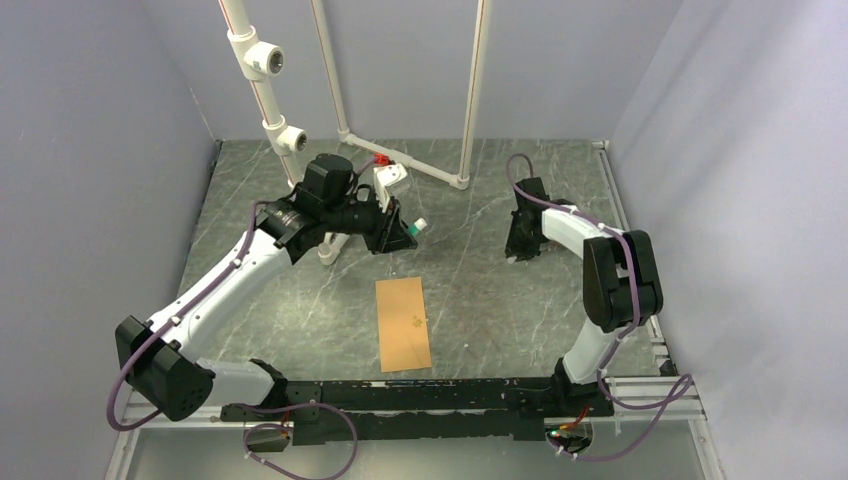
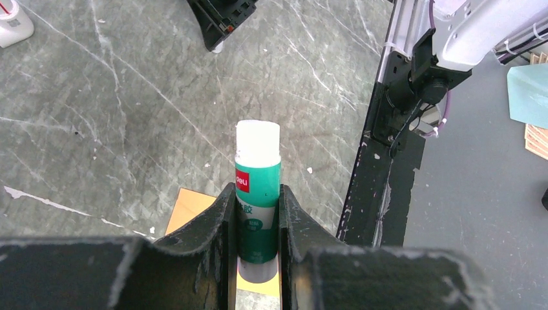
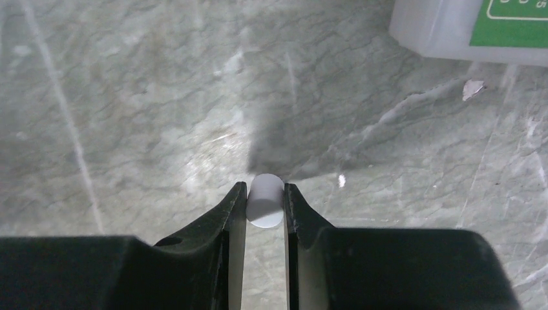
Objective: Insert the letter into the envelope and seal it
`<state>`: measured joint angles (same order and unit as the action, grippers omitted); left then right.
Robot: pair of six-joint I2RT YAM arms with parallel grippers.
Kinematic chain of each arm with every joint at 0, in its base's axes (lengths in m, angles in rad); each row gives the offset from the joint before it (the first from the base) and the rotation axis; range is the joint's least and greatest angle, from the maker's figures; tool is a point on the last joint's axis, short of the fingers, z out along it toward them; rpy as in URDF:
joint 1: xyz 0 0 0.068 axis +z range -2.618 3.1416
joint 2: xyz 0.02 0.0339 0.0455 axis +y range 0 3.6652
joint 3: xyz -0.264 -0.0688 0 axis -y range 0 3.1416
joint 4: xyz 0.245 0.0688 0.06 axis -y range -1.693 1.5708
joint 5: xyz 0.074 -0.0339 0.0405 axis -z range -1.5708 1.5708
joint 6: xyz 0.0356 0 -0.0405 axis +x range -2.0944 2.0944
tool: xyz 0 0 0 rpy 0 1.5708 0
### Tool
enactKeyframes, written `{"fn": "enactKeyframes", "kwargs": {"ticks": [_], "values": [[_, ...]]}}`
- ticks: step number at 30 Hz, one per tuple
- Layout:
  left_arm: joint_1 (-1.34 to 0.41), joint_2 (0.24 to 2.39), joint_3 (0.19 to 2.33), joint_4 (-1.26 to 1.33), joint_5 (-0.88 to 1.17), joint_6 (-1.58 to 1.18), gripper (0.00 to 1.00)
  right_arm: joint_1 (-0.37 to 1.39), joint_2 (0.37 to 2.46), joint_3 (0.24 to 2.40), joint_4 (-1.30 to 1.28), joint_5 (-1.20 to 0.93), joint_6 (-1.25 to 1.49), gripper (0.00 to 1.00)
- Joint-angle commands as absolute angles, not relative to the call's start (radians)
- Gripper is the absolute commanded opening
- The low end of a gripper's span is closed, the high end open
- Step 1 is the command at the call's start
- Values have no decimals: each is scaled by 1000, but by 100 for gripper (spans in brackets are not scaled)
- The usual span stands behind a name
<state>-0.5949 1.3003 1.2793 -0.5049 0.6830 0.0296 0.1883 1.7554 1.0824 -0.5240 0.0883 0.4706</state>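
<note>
The kraft-brown envelope (image 1: 403, 323) lies flat in the middle of the table, long side running near to far; a corner of the envelope (image 2: 187, 205) shows under the left fingers. The letter is out of view. My left gripper (image 1: 410, 232) hovers beyond the envelope's far end. In the wrist view the left gripper (image 2: 253, 194) is shut on a green-and-white glue stick (image 2: 257, 171), whose white end points away. My right gripper (image 1: 520, 250) reaches down to the table at the right. In its wrist view the right gripper (image 3: 265, 190) pinches a small white cap (image 3: 265, 201), both jaws touching it.
A white pipe frame (image 1: 400, 160) runs across the back of the table. A white container with a green label (image 3: 465, 29) stands just beyond the right gripper. A black rail (image 1: 420, 395) lines the near edge. Grey walls close in both sides.
</note>
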Motion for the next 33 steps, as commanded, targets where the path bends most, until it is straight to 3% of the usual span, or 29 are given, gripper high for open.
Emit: {"fn": "enactKeyframes", "kwargs": {"ticks": [1,9,14,17,33], "values": [[-613,1314,1303,-472,706,18,2,181,1614,1110,-516,-60,447,0],[-623,1324,1324,-459,700,41,2,183,1337,1080,-285,-735,517,0],[-630,1332,1326,-443,716,47,2,217,1218,1032,44,-973,739,0],[-645,1348,1341,-453,714,65,2,267,1192,1059,93,-1017,794,0],[-675,1365,1364,-491,679,125,2,370,1258,1241,-325,-889,567,0]]}}
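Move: The right hand, already shut on the white cap down at the table, is taking it to the glue stick in the left fingers, about 26 cm to its left, 11 cm back and 26 cm higher. The envelope lies flat some 26 cm left and 16 cm back of the right hand, the green-labelled box about 12 cm right and 8 cm farther out. From the left hand the cap is some 26 cm right, 11 cm ahead and 26 cm below. The right hand keeps its pinch on the cap, lifts it off the table and sweeps it fast up some 31 cm, left about 19 cm and, in the later part, back 10 cm to the glue stick's open end, the hand turning some 80 degrees so its down-pointing fingers come to point left, then easing to a near stop. The left hand keeps hold of the stick and brings it barely 3 cm right to meet the cap, swinging slightly clockwise. ##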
